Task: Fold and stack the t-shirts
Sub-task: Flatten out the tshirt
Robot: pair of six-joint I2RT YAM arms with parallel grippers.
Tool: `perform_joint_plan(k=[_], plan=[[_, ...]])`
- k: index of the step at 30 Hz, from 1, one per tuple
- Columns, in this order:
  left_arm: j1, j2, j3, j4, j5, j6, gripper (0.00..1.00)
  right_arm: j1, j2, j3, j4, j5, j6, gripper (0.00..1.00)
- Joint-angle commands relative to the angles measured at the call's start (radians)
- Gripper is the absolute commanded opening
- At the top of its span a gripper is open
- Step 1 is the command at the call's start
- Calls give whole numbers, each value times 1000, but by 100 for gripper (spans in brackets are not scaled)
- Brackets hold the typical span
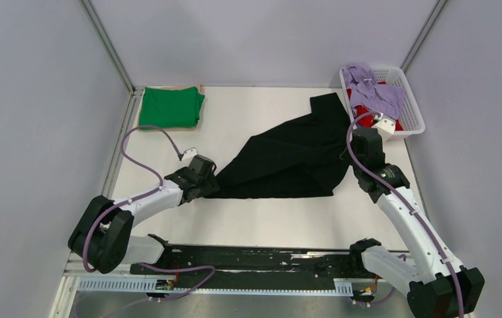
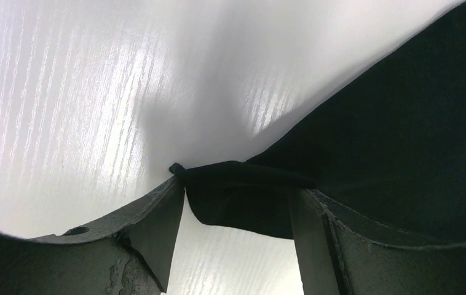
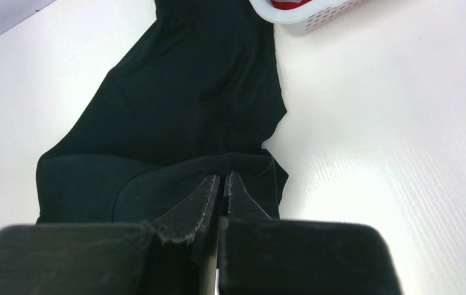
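Note:
The black t-shirt (image 1: 295, 156) lies spread and rumpled across the middle of the table. My left gripper (image 1: 206, 184) is at its near-left corner; in the left wrist view (image 2: 238, 187) the jaws stand wide apart, with the corner of the black shirt (image 2: 402, 123) draped across the fingertips. My right gripper (image 1: 351, 154) is at the shirt's right edge; in the right wrist view (image 3: 224, 178) the jaws are pinched together on a fold of the black shirt (image 3: 181, 104). A bright green t-shirt (image 1: 170, 107) lies folded at the far left. The lavender t-shirt (image 1: 374, 89) and the red t-shirt (image 1: 361, 110) are in the basket.
The white lattice basket (image 1: 412, 120) stands at the far right corner, just beyond my right wrist; its corner also shows in the right wrist view (image 3: 316, 15). Grey walls close in the table on three sides. A black rail (image 1: 255, 258) runs along the near edge.

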Motion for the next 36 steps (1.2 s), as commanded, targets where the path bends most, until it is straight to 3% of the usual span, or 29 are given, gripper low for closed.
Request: perform_joint_plan(k=[1, 7, 13, 15, 20, 23, 30, 36], plan=[[2, 40, -15, -7, 59, 3, 71, -37, -20, 18, 43, 15, -40, 0], [2, 34, -19, 14, 59, 20, 70, -74, -13, 38, 44, -34, -47, 0], [2, 74, 9, 50, 44, 54, 64, -81, -1, 36, 46, -34, -52, 0], [2, 99, 21, 64, 38, 64, 57, -82, -5, 37, 46, -37, -53, 0], [3, 129, 52, 93, 9, 90, 30, -93, -10, 32, 44, -38, -57, 0], [2, 124, 99, 79, -38, 101, 2, -102, -7, 35, 47, -45, -59, 0], [2, 9, 249, -13, -189, 185, 0, -113, -17, 116, 52, -51, -82, 0], [2, -241, 331, 29, -291, 333, 0, -114, -52, 257, 91, -83, -139, 0]])
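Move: The black t-shirt's left corner lies between the open left fingers, about 2 cm ahead, 1 cm right and 1 cm down; the folded green shirt is some 28 cm ahead and 15 cm left of that hand. From the right hand, already gripping the raised right part, that corner is roughly 40 cm left, 3 cm back and 19 cm down; the shirt's far end is about 23 cm ahead, 6 cm left, the basket 23 cm ahead, 9 cm right. Ease the left gripper about 3 cm forward and slightly right along the table, shutting its fingers to pinch the shirt's corner, then lift it some 12 cm while carrying it farther forward, the fingertips swinging up. Keep the right grip closed, draw it a little to the right, away from that corner, and raise it late by about 5 cm. ##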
